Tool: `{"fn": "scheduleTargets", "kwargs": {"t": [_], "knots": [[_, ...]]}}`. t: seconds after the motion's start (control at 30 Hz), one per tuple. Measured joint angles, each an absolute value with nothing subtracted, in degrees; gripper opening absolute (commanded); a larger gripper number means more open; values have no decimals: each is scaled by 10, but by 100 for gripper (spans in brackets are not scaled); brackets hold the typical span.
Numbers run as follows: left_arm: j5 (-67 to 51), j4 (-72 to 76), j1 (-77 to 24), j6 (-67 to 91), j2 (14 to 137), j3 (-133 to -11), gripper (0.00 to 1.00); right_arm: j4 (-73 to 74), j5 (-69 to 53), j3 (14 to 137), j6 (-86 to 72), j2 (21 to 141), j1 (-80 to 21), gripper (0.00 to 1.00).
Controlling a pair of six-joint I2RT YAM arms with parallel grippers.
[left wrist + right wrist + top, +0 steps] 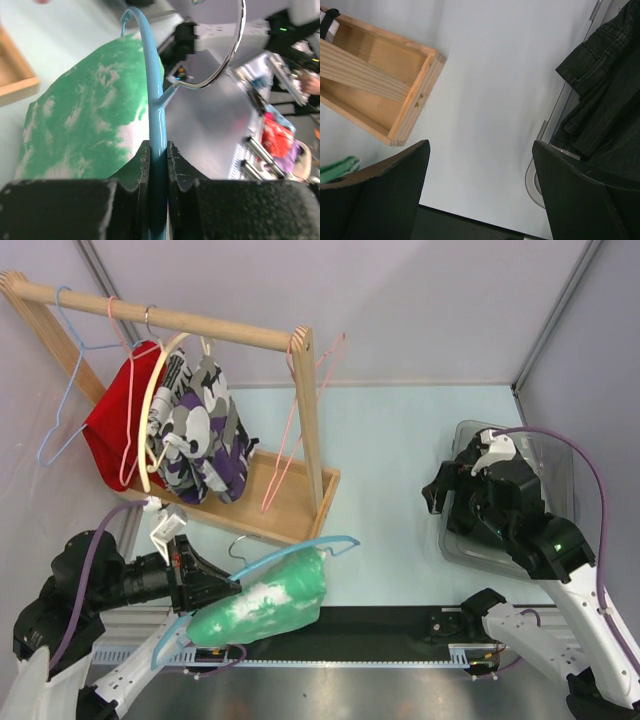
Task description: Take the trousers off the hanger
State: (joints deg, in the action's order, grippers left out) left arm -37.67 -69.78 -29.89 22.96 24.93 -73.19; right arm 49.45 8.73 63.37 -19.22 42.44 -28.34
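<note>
Green-and-white trousers [265,602] hang over a light-blue hanger [300,545] held high over the table's near edge, in front of the rack. My left gripper [222,585] is shut on the hanger's arm. In the left wrist view the blue hanger [152,90] runs up between the closed fingers of the left gripper [158,160], its metal hook [230,55] is to the right and the trousers [85,115] bulge on the left. My right gripper [440,490] is open and empty above the table beside the bin; it also shows in the right wrist view [480,145].
A wooden clothes rack [310,410] stands at the back left with a red garment [110,430], purple camouflage trousers [205,430] and empty pink [290,430] and blue [65,390] hangers. A clear bin [555,455] at the right holds dark jeans [605,90].
</note>
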Motion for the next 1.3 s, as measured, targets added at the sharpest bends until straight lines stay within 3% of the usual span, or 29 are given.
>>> {"fn": "scheduleTargets", "kwargs": {"t": [0.27,0.57,0.9,1.3], "knots": [[-458,-619,-300,272,289,-776,0,494,87,634,-192,421,-283,89],[-458,-400,-304,381,403,-774,0,498,87,634,-189,410,-283,90],[-233,-350,-519,395,634,-954,0,532,98,677,-179,378,-283,90],[183,-365,-689,347,822,-1154,0,504,-3,695,-134,356,-283,90]]}}
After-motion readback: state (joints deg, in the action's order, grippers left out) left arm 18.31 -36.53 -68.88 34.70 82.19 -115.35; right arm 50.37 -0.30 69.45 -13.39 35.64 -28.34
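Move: The open right gripper waits about 30 cm to the right of the left hand, 20 cm ahead and 5 cm below. The rack's near post stands 12 cm right, 22 cm ahead, its middle 12 cm lower. From the right hand, the green trousers on the held blue hanger are some 24 cm left, 22 cm back, level in height; the tray is 18 cm right, 2 cm ahead, 25 cm below. Left hand swings its held hanger some 20 cm each right, up and forward, towards the rising right gripper. ##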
